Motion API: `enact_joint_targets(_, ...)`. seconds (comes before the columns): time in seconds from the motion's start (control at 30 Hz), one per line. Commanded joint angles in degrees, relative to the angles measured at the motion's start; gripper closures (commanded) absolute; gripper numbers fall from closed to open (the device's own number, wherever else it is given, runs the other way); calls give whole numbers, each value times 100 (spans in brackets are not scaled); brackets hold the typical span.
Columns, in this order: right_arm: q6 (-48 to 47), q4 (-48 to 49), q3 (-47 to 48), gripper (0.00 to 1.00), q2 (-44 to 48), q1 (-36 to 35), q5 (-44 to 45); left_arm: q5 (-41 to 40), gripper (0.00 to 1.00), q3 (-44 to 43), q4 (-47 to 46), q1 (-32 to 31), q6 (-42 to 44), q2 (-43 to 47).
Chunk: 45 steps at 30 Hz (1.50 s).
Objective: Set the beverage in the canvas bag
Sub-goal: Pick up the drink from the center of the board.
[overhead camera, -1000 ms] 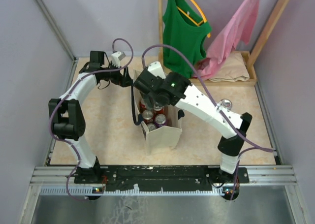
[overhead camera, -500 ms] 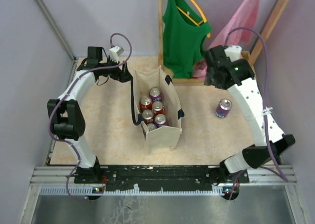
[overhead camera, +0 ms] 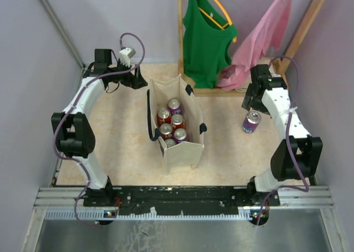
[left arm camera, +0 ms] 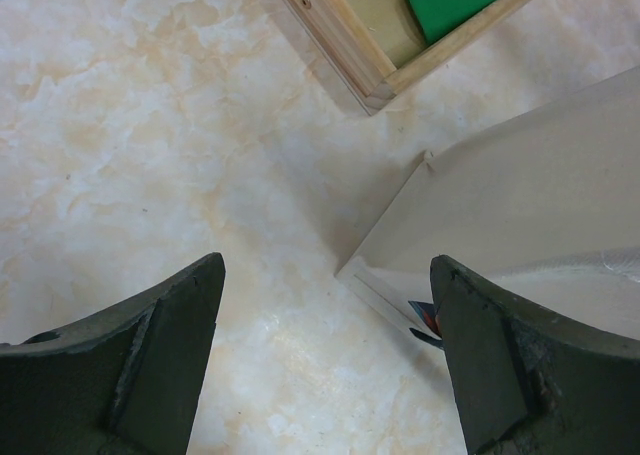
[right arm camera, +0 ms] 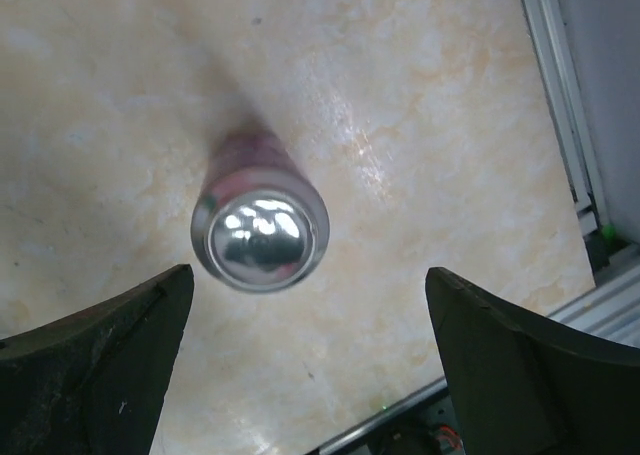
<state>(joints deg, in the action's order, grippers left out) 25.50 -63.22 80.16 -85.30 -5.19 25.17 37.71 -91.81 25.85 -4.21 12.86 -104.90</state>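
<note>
The canvas bag stands upright at mid-table, cream with dark handles, and several cans sit inside it. A purple beverage can stands alone on the table to the right. My right gripper hangs open just above and behind it. In the right wrist view the can's silver top lies below and slightly left of the open gripper, untouched. My left gripper is open at the bag's far left corner. In the left wrist view the bag's wall runs beside the empty gripper.
A wooden rack at the back holds a green tank top and a pink garment, with a folded beige cloth on its base. The table's metal edge rail runs close to the right of the can.
My right arm has swung away from above the bag to the right and come down over the lone can. The left gripper has drawn back slightly to the left.
</note>
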Motion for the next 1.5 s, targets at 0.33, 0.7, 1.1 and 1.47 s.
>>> enact_joint_targets(0.33,-405,1302,-281,1,-809,580,-1493,-19,11,79,44,121,-24,309)
enact_joint_targets(0.7,-396,1086,-650,1,-798,585,-1512,41,11,153,8,165,-37,324)
enact_joint_targets(1.1,-460,1025,-819,7,-816,599,-1254,13,11,205,-9,167,-46,364)
enact_joint_targets(1.47,-423,1145,-850,100,-422,651,-1524,-1,11,107,16,207,-187,384)
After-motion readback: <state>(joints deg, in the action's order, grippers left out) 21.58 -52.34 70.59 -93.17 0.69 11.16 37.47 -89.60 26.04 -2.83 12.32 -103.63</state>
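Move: The purple can, the last drink left on the table, stands almost straight below the right hand, about 1 cm ahead and 1 cm to its left, its middle some 11 cm down. From the can, the canvas bag is roughly 32 cm to the left and 3 cm nearer the base; the folded beige cloth lies about 23 cm beyond the can and 5 cm to its right. From the left hand the can is about 47 cm right, 12 cm back and 14 cm below. The open right hand sinks about 9 cm onto the purple can, first swinging some 4 cm forward as it drops, then easing back nearly as far while the wrist tips roughly 15 degrees so that the fingers point more steeply down. After a brief near-stop around the can it settles the last centimetre and closes by about a third of its opening, pinching the sides of the can's upper part between the two fingers. ##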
